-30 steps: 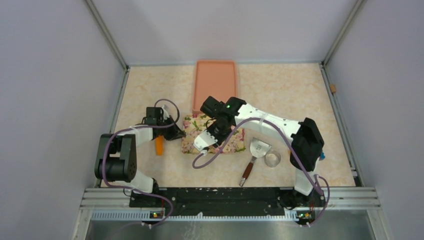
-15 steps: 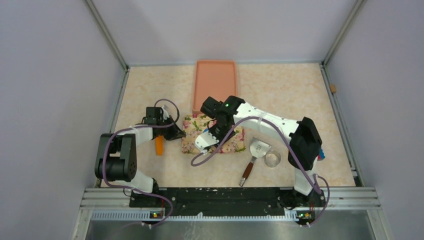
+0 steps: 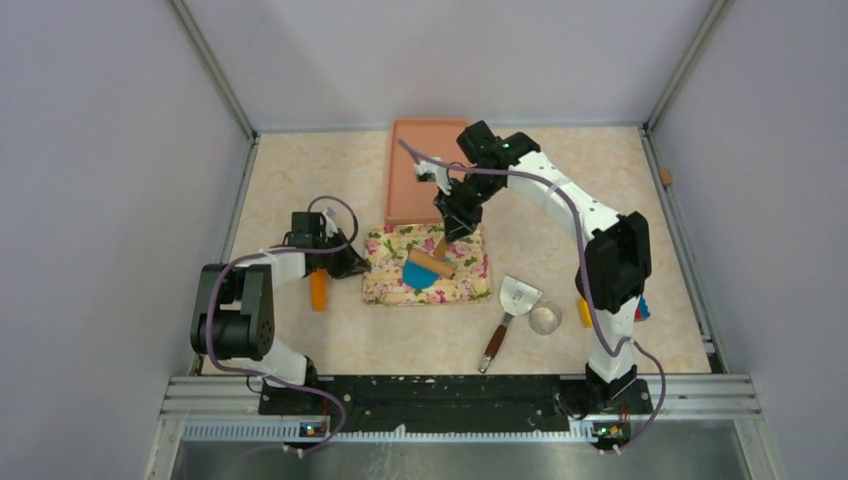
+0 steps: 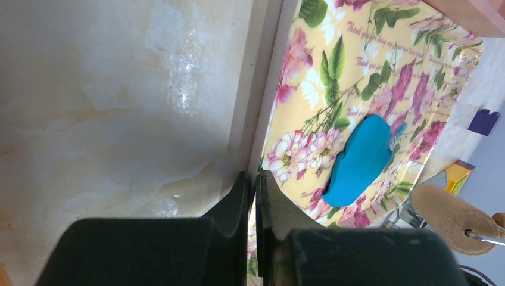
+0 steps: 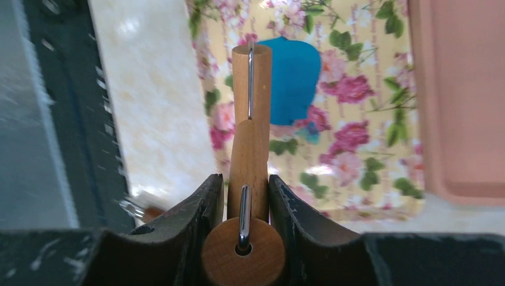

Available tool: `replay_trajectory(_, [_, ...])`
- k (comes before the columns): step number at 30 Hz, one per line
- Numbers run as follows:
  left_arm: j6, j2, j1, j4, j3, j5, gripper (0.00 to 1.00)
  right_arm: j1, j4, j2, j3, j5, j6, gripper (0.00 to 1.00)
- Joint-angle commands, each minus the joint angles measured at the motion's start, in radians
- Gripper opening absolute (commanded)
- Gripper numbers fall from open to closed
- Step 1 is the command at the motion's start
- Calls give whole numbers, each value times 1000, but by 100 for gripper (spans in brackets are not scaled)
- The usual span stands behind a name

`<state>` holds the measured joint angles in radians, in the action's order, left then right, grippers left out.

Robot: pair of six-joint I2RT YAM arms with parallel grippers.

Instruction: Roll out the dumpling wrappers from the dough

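Observation:
The dough (image 3: 417, 277) is a flattened, irregular blue sheet lying on a floral mat (image 3: 465, 285). It also shows in the left wrist view, dough (image 4: 360, 158), and in the right wrist view, dough (image 5: 296, 80). My right gripper (image 3: 446, 232) reaches in from the far side and is shut on the handle of a wooden rolling pin (image 5: 250, 149). The pin's roller (image 3: 430, 262) sits at the dough's far edge. My left gripper (image 4: 256, 177) is shut on the mat's left edge (image 4: 271, 143). No dumpling wrappers are in view.
A salmon tray (image 3: 430, 140) stands just behind the mat. To the mat's right lie a metal spatula (image 3: 512, 303) and a metal ring cutter (image 3: 545, 318). An orange piece (image 3: 318, 290) lies by the left arm. A purple block (image 4: 483, 121) and a coloured toy brick (image 3: 640, 308) sit near the right arm.
My right arm has swung from over the mat toward the far side, drawing the rolling pin back and uncovering the blue dough. The left gripper has not moved.

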<state>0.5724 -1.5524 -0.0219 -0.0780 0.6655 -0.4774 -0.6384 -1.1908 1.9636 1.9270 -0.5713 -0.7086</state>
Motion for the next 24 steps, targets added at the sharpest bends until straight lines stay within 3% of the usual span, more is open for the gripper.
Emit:
replay_trajectory(1, [-7,-28,16,4,17,52,0,83,221,-8,-104,-373,473,0])
replay_trajectory(12, [-17,-27,15,-2,9,37,0,88,237,107,-38,-266,456,0])
replay_trajectory(24, [-17,-25,15,-2,11,35,0,84,313,142,-148,-69,433,0])
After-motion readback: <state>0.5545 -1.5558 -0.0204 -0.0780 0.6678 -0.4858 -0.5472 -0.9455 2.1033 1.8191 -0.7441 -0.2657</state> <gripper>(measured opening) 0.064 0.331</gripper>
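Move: Below the right hand, which holds the roller by its handle, the blue dough lies about 6 cm to the left, 1 cm ahead and some 16 cm down. It sits on the floral tray, whose middle is roughly 4 cm left and 2 cm ahead. The pink tray's middle is 21 cm ahead and 5 cm left, the metal scraper about 9 cm back and 11 cm right. From the left hand, the dough is some 10 cm right, level ahead, 1 cm lower. Rolling the wrist about 30 degrees clockwise around its own pointing direction, mostly early on, the right hand lowers the held roller nearly 6 cm towards the blue dough, edging forward and a little left on the way. Its fingers keep their hold on the handle; whether the roller reaches the dough can't be seen. The left hand stays put, fingers nearly shut at the floral tray's left rim. ##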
